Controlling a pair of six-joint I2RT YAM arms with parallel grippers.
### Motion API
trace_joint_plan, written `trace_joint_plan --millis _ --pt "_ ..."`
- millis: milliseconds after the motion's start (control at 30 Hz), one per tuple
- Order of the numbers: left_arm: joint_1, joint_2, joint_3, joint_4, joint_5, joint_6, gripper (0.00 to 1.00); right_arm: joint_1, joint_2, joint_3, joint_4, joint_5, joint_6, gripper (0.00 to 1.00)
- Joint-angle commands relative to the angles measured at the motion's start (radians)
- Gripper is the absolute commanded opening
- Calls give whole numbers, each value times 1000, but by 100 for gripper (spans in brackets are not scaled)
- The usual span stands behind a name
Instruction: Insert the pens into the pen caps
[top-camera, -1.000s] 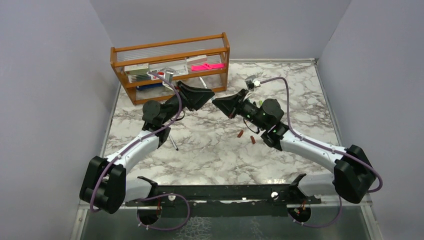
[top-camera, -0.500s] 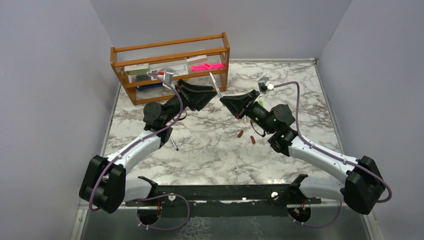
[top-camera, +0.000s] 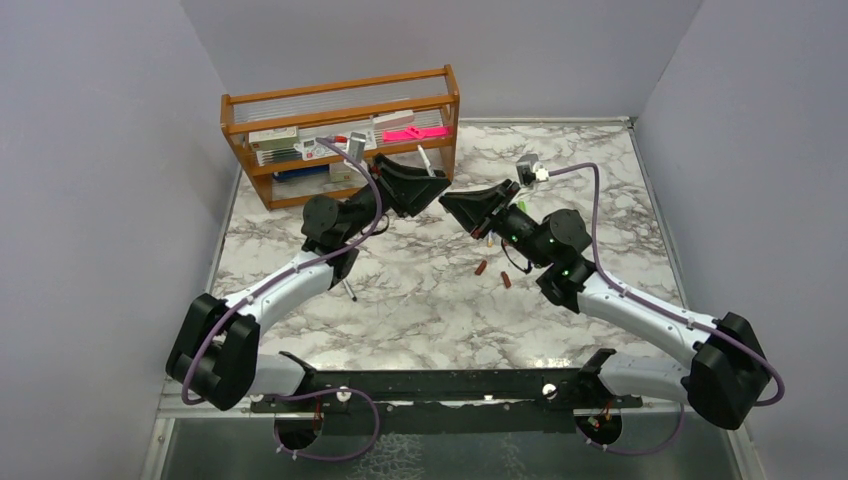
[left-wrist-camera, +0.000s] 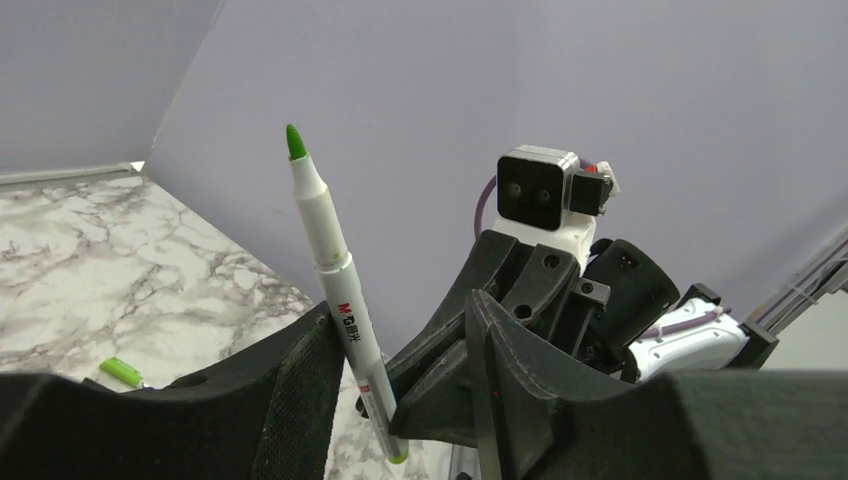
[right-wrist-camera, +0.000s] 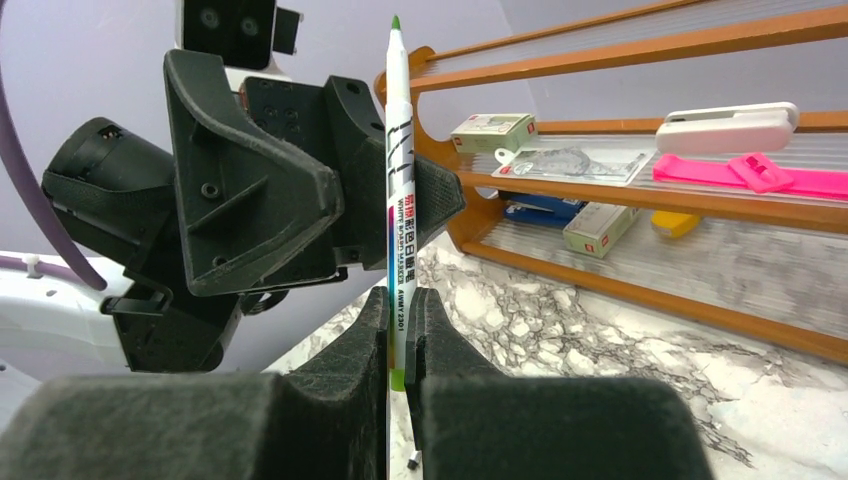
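Note:
A white pen with a green tip stands upright in my right gripper, which is shut on its lower barrel. In the left wrist view the same pen leans against one finger of my left gripper. That gripper is open, with a wide gap to its other finger. From above, the two grippers meet nose to nose, left gripper and right gripper, with the pen sticking up between them. A green pen cap lies on the marble. Two dark red caps lie under the right arm.
A wooden shelf rack with boxes, a pink item and a white stapler stands at the back left, close behind the grippers. A thin light grey stick pen lies beside the left forearm. Grey walls enclose the marble table.
The left arm has moved right and forward, bringing its open jaws around the pen. The right gripper first lifted back and right with the pen and has held still for the last half second.

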Motion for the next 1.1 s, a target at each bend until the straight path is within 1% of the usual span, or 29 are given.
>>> trace_joint_plan --millis 0,67,100,167,200,267,300,367,400,433,467,533,600,667,700,733,767,800,967,1067 --pt "-20 24 46 53 -31 14 41 -1 4 -17 46 -32 9 1" --pt "-23 26 51 54 -39 12 24 0 -3 -20 39 -23 6 1" --pt "-24 28 53 54 -40 11 19 0 -6 -21 33 -19 3 1" --pt "-23 31 55 54 -34 7 2 -1 -10 -19 25 -14 0 1" --pt "-24 33 57 54 -29 5 0 0 -9 -17 20 -13 -2 1" --pt "-25 36 57 57 -21 6 0 0 -9 -11 8 -7 -7 1" --pt "-24 37 54 56 -18 15 0 0 -10 -4 -5 -3 -14 9" --pt "-22 29 53 20 -18 54 0 0 -21 14 -57 18 -46 37" --pt "-17 20 64 -53 -17 98 0 0 -28 29 -104 40 -72 45" --pt "-15 10 85 -152 -20 162 0 0 -28 61 -193 80 -102 51" --pt "-14 0 113 -286 -35 241 0 -1 -19 111 -307 131 -130 54" --pt "-14 -17 162 -518 -96 383 0 -9 30 208 -542 229 -195 54" --pt "-14 -29 196 -681 -166 486 0 -25 93 280 -753 325 -224 53" --pt "-15 -31 226 -805 -233 555 0 -41 134 293 -871 395 -241 50" --pt "-15 -30 239 -856 -277 575 0 -42 142 278 -905 435 -244 46" --pt "-17 -28 246 -890 -293 589 0 -44 145 256 -931 464 -246 40" --pt "-18 -27 247 -907 -299 596 0 -50 144 237 -952 479 -247 37" --pt "-17 -26 247 -917 -298 598 0 -56 144 216 -971 482 -245 37" --pt "-19 -18 220 -895 -279 575 0 -91 172 156 -1060 431 -200 46" --pt "-21 -2 212 -886 -267 564 0 -118 215 151 -1103 382 -171 53"
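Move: The uncapped green-tipped pen stands upright in the right hand's shut fingers, its middle about 5 cm above that hand. It already runs between the left hand's half-open fingers, its middle roughly 2 cm above and 1 cm ahead of the left hand. The nearer red-brown cap lies about 5 cm ahead, 13 cm right and 33 cm below the right hand; the other is 9 cm ahead, 9 cm right; the capped pens, 20 cm ahead, 15 cm right. The pen is pinched by the left fingers as they close; only then does the right hand open and let go of its lower end. The right hand clears forward, then sweeps right and drops about 22 cm towards the red-brown caps, fingers swinging down and staying half open, while the left carries the pen down and forward, some 11 cm in all, its fingers tipping from upward to about level. ##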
